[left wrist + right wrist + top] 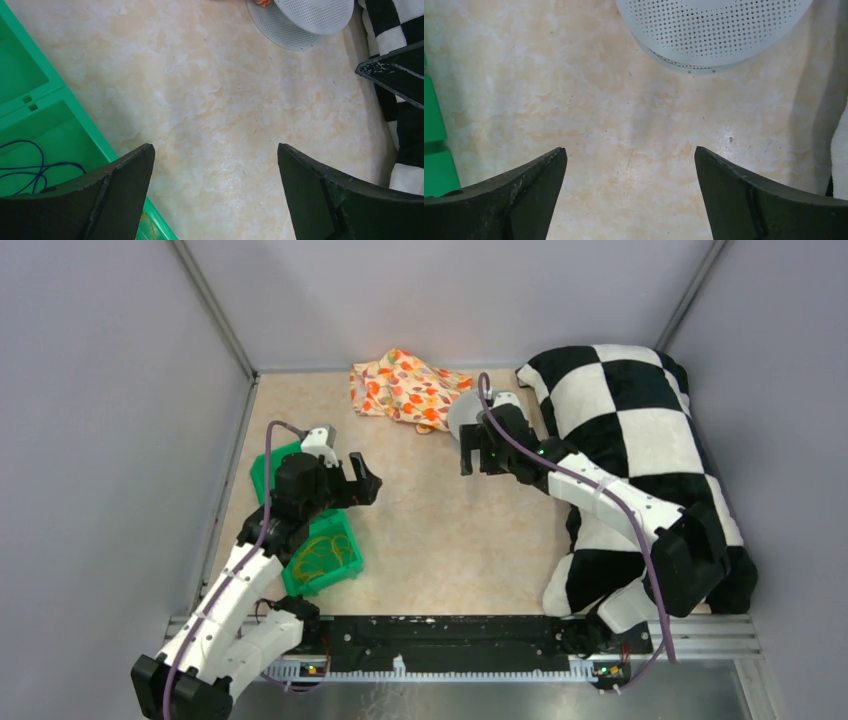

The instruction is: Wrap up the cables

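The cables (320, 558) lie as a loose coil of thin yellow strands in the near compartment of a green tray (357, 562) at the left. A sliver of them shows under my left finger (143, 220). A grey perforated spool (462, 412) stands at the back, by the checkered pillow. It also shows at the top of the left wrist view (300, 20) and the right wrist view (709, 30). My left gripper (365, 480) (214, 148) hovers open over bare table beside the tray. My right gripper (478, 460) (629, 150) is open just in front of the spool, holding nothing.
A blue wire (25, 170) lies in the tray's compartment under the left arm. An orange leaf-print cloth (405, 388) sits at the back centre. A large black-and-white checkered pillow (630, 410) fills the right side under the right arm. Grey walls enclose the table.
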You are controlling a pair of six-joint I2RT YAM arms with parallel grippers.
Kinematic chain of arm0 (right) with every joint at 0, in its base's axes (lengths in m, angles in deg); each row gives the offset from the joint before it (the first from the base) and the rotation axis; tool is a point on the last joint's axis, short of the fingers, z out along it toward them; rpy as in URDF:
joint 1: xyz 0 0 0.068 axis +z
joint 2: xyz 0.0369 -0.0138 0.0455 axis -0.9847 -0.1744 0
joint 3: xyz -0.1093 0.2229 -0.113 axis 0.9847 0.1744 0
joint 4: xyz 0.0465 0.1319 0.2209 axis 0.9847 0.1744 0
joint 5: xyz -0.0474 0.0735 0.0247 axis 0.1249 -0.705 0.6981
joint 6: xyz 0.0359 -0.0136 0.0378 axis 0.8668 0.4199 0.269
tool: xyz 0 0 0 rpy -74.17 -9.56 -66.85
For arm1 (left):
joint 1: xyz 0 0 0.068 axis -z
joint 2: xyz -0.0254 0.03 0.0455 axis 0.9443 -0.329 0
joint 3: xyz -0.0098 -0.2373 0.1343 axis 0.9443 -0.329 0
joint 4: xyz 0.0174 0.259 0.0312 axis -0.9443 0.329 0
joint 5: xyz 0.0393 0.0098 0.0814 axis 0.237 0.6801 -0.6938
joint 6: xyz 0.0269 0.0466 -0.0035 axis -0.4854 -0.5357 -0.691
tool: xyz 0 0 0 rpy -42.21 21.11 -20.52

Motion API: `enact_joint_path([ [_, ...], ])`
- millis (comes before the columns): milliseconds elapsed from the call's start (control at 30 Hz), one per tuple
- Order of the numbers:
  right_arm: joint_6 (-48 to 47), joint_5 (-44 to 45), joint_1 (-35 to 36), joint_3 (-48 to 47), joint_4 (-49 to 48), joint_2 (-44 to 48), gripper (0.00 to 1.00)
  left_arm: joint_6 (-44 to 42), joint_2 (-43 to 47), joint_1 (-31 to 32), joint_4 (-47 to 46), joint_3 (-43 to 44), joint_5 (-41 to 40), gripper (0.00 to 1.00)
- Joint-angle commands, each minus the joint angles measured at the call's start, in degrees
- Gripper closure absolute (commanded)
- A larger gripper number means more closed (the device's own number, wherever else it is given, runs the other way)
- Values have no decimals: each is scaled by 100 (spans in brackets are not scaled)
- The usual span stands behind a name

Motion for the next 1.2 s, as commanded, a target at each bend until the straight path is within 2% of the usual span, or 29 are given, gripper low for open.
enact_joint_path([
  [0,30,93,6,74,-413,295,1,-24,0,-14,-119,-15,-163,1],
  [333,-342,-45,4,492,-911,638,1,-18,-238,-15,176,202,-214,1],
  [433,-455,112,0,347,-915,532,1,29,-236,-14,344,316,-127,1],
  [567,-732,303,-130,-422,-751,-97,1,8,-114,-14,466,339,290,1],
  [700,-686,-402,-612,-1472,-566,-1146,1,64,104,-14,568,372,687,1],
  [900,-558,-964,-1014,-3138,52,-2653,1,339,604,-14,597,295,555,1],
  [1167,-612,-882,-1129,-3928,283,-3607,1,342,668,-15,866,381,264,1],
])
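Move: The spool lies about 20 cm ahead of the right hand, 2 cm to its right and some 13 cm below. The patterned cloth is roughly 9 cm farther out than the spool and 19 cm to its left; the checkered pillow's middle is about 37 cm to the hand's right and 3 cm ahead. From the left hand, the spool is some 26 cm ahead, 32 cm right and 17 cm down. The open right hand reaches some 16 cm forward, sinking late over the spool's left side; left eases back. ##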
